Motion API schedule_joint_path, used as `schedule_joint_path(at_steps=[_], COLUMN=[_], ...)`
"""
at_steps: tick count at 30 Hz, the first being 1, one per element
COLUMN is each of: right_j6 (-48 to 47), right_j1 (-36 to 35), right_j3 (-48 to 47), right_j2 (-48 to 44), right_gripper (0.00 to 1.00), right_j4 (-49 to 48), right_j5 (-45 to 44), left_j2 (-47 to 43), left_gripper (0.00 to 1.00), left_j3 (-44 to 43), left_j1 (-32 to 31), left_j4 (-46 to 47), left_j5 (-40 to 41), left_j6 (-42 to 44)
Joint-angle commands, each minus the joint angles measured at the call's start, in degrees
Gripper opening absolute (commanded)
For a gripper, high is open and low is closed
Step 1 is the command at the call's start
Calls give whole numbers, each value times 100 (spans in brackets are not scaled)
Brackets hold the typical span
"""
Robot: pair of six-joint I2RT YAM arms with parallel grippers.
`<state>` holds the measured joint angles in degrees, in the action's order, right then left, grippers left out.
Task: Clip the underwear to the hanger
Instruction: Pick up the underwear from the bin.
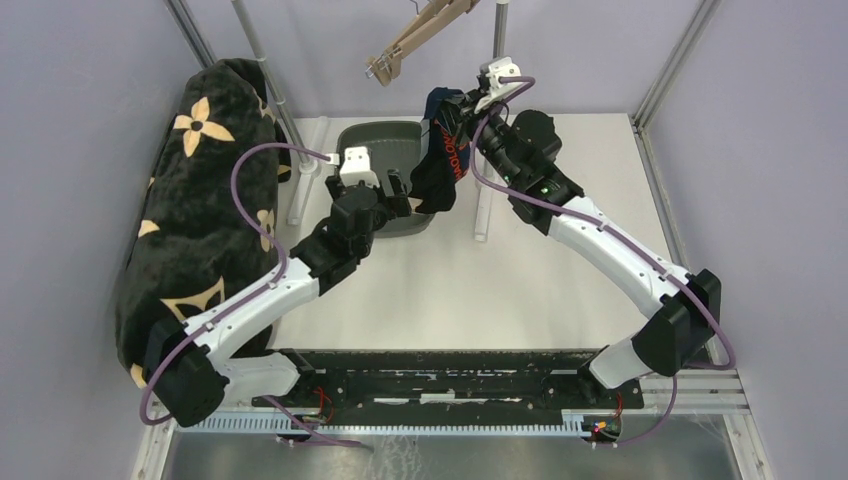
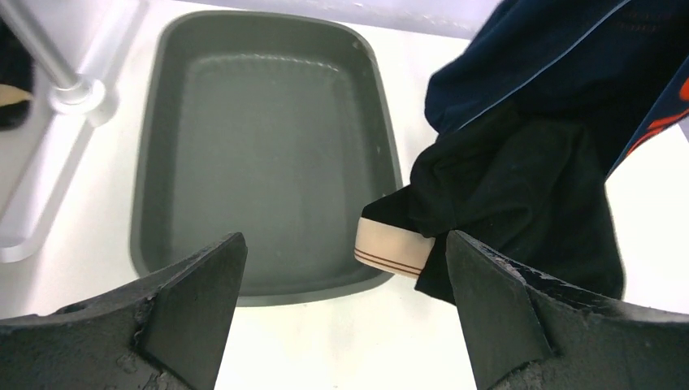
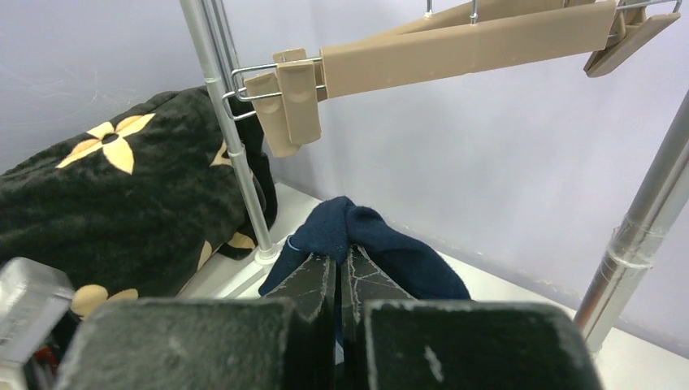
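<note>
Dark navy underwear with orange lettering hangs from my right gripper, which is shut on its top edge; navy cloth bulges past the shut fingertips. The tan clip hanger hangs above and left of that gripper, its left clip closed with nothing in it. My left gripper stands open just left of the hanging underwear. A cream waistband piece dangles between its fingers, touching neither.
A dark grey tray lies on the white table under the left gripper. A black blanket with gold flowers drapes over the left frame. Metal posts stand at the back, one on each side.
</note>
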<state>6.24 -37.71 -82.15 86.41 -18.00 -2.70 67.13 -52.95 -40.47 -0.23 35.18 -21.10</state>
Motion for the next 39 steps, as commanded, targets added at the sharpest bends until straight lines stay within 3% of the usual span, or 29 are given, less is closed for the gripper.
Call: schedule_joint_path(at_steps=[1, 6, 16, 18, 22, 25, 33, 39], right_j6=[-122, -116, 124, 154, 79, -33, -229, -150], right_j1=[24, 24, 19, 20, 23, 18, 35, 89], right_j3=[-246, -116, 17, 81, 21, -216, -827, -878], right_j2=[-307, -475, -735, -797, -819, -710, -94, 294], right_gripper=[1, 0, 1, 1, 1, 1, 1, 1], right_j4=[-14, 30, 34, 21, 222, 559, 1329, 1475], right_j5=[-28, 30, 329, 366, 163, -133, -994, -1014], left_j2=[186, 241, 749, 875, 897, 701, 74, -246], left_gripper=[99, 99, 98, 84, 29, 4, 3, 3], left_j3=[201, 545, 710, 631, 551, 567, 304, -59], left_j1=[77, 239, 592, 668, 750, 750, 751, 746], left_j4=[1004, 1849, 2732, 2754, 2589, 2401, 1573, 1002], left_j5=[-751, -1894, -2999, -3093, -3220, -3170, -3129, -3113], left_j6=[27, -56, -326, -348, -402, -408, -263, -137])
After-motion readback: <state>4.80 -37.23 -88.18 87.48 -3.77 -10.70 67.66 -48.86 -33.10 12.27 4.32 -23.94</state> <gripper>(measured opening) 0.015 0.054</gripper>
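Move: The hanging end of the underwear, already held at its top by the right hand, lies about 8 cm to the left hand's right, 3 cm ahead and 3 cm lower. From the right hand that end hangs some 20 cm below, about 4 cm back and 2 cm left. The emptied bin is about 10 cm ahead of the left hand, 3 cm to its left and 20 cm below; the right pole's foot stands some 22 cm to its right, 8 cm ahead and equally low. The left hand, wide open, sweeps about 6.5 cm right towards the hanging cloth, sinking 3 to 4 cm and easing a little forward while it turns some 20 degrees clockwise, then shuts on the black lower part and, keeping that pinch, rises about 4 cm and draws slightly back. The right hand keeps its shut grip on the upper cloth throughout, first pulling back about 3 cm and rising slightly, then reaching forward again and sinking as it tips a little down. ##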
